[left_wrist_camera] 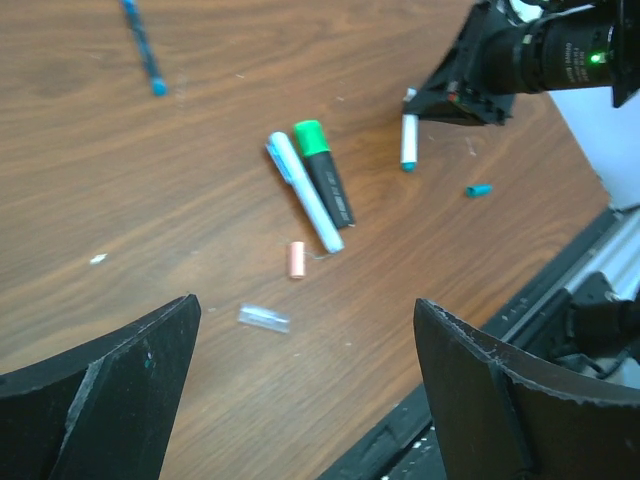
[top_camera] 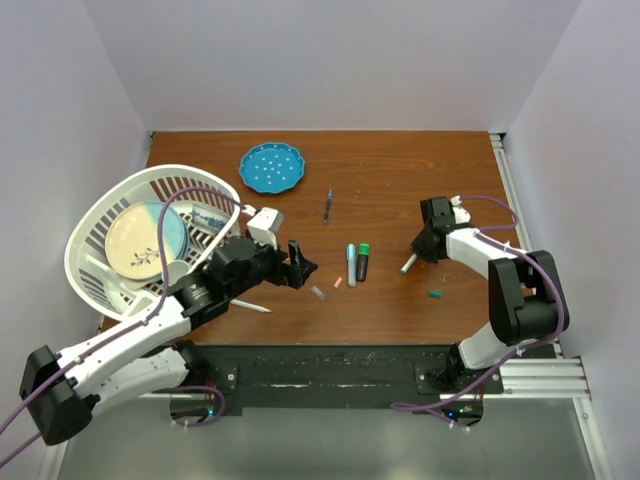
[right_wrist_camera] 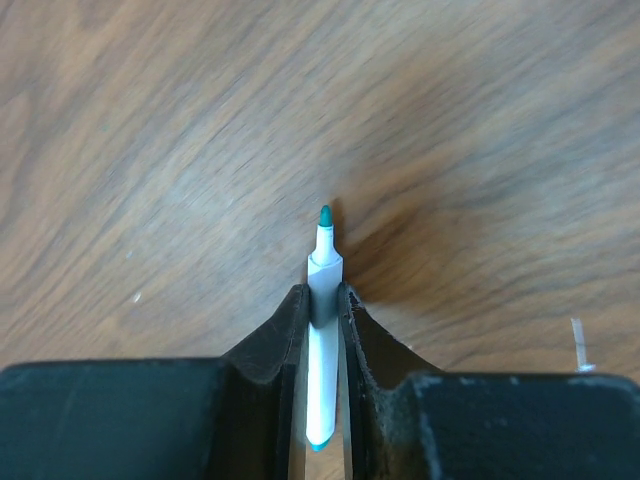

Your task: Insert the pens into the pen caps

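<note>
My right gripper (right_wrist_camera: 322,300) is shut on an uncapped white pen (right_wrist_camera: 322,345), whose teal tip sticks out past the fingertips just above the wood. From above, that pen (top_camera: 409,264) slants down-left from the right gripper (top_camera: 425,245). A teal pen cap (top_camera: 435,294) lies near it. Mid-table lie a white pen with a light blue cap (top_camera: 351,265) and a dark pen with a green cap (top_camera: 362,261). A pink cap (left_wrist_camera: 296,260) and a clear grey cap (left_wrist_camera: 264,319) lie in front of my left gripper (left_wrist_camera: 305,350), which is open above the table and holds nothing.
A dark slim pen (top_camera: 327,206) lies farther back and another white pen (top_camera: 250,306) lies beside my left arm. A blue dotted plate (top_camera: 271,167) sits at the back. A white basket (top_camera: 95,235) with dishes stands at the left, close to the left arm.
</note>
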`<state>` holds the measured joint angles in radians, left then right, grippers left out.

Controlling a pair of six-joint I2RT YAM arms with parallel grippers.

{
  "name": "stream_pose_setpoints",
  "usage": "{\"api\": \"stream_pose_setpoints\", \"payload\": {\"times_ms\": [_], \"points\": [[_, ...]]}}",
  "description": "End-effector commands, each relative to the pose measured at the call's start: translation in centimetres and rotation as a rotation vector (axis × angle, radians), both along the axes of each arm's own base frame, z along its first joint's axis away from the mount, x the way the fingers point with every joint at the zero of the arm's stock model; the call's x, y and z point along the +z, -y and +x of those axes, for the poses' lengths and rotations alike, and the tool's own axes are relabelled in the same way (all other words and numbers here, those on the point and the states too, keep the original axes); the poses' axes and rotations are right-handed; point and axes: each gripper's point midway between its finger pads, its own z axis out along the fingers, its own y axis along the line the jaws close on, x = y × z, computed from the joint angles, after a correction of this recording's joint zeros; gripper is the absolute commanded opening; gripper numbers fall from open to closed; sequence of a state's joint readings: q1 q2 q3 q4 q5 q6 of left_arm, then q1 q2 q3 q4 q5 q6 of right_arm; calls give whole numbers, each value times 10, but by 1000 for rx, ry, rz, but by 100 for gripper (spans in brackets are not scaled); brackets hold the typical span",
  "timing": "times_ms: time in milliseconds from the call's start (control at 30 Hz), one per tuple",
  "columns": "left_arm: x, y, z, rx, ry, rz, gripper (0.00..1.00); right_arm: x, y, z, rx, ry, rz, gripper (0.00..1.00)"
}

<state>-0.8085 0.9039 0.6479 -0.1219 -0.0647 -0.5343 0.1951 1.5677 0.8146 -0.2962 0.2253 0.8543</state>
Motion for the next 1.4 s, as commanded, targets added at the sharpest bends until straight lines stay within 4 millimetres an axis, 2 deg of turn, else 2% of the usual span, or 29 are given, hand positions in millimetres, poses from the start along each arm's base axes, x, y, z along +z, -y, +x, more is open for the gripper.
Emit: {"api": "stream_pose_setpoints", "payload": {"times_ms": [0, 67, 133, 167, 233, 267, 333, 367, 433, 467, 600, 633, 700, 733, 900, 933, 1000, 1233, 1333, 1367], "points": [[14, 42, 0, -117, 5, -139, 91, 3, -31, -9, 111, 32, 123, 0], [0, 55, -1, -154, -42, -141, 89, 10, -37, -10, 134, 69, 149, 0], [2, 66, 0, -186, -44, -174, 88, 13, -42, -12, 146, 85, 171, 0], [-7, 71, 2, -193, -65, -165, 87, 18, -43, -12, 154, 103, 177, 0], [-4, 80, 6, -204, -58, -184, 86, 21, -48, -15, 172, 115, 200, 0], [-13, 84, 9, -202, -75, -171, 86, 26, -50, -16, 177, 131, 207, 0], [-12, 91, 15, -210, -73, -174, 85, 29, -51, -18, 184, 141, 211, 0], [-21, 96, 16, -218, -95, -159, 85, 33, -51, -19, 185, 154, 213, 0], [-20, 106, 17, -257, -96, -174, 84, 39, -58, -23, 205, 165, 252, 0], [-28, 111, 17, -269, -115, -166, 84, 42, -60, -24, 213, 173, 265, 0], [-21, 134, 19, -352, -113, -221, 82, 70, -72, -28, 249, 254, 325, 0], [-27, 139, 17, -375, -139, -228, 82, 74, -74, -29, 256, 267, 336, 0], [-17, 149, 20, -404, -126, -261, 81, 88, -79, -32, 280, 300, 363, 0], [-23, 154, 18, -420, -149, -260, 81, 93, -81, -33, 289, 312, 370, 0], [-13, 172, 24, -467, -156, -303, 80, 118, -89, -41, 319, 367, 419, 0], [-18, 176, 23, -483, -179, -302, 79, 124, -92, -43, 331, 384, 426, 0], [-11, 184, 22, -517, -186, -331, 78, 130, -93, -45, 337, 390, 429, 0], [-27, 193, 26, -520, -232, -326, 72, 148, -103, -52, 370, 430, 452, 0], [-29, 196, 25, -528, -262, -344, 69, 154, -106, -57, 382, 443, 457, 0], [-25, 198, 24, -540, -254, -364, 68, 155, -107, -59, 386, 443, 457, 0]]}}
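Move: The white pen with teal ends is already pinched in the right fingers at the table. Its middle lies about 33 cm right of the left hand, 10 cm ahead and 17 cm below. From the right hand, the open left gripper is some 35 cm left, 10 cm back and 17 cm up. On the table between them, the green-capped marker lies about 18 cm left and 3 cm back of the right hand, the light-blue marker 3 cm farther left and 1 cm farther back. Lift the pen off the table with the right gripper, keeping it pinched: slide left first, then climb about 14 cm while going on left some 10 cm and drawing back slightly, tipping the fingers up and turning counter-clockwise. Meanwhile bring the left gripper about 18 cm right and a little down over the markers to the pen's tail end, turning clockwise and partly narrowing its fingers without shutting. ##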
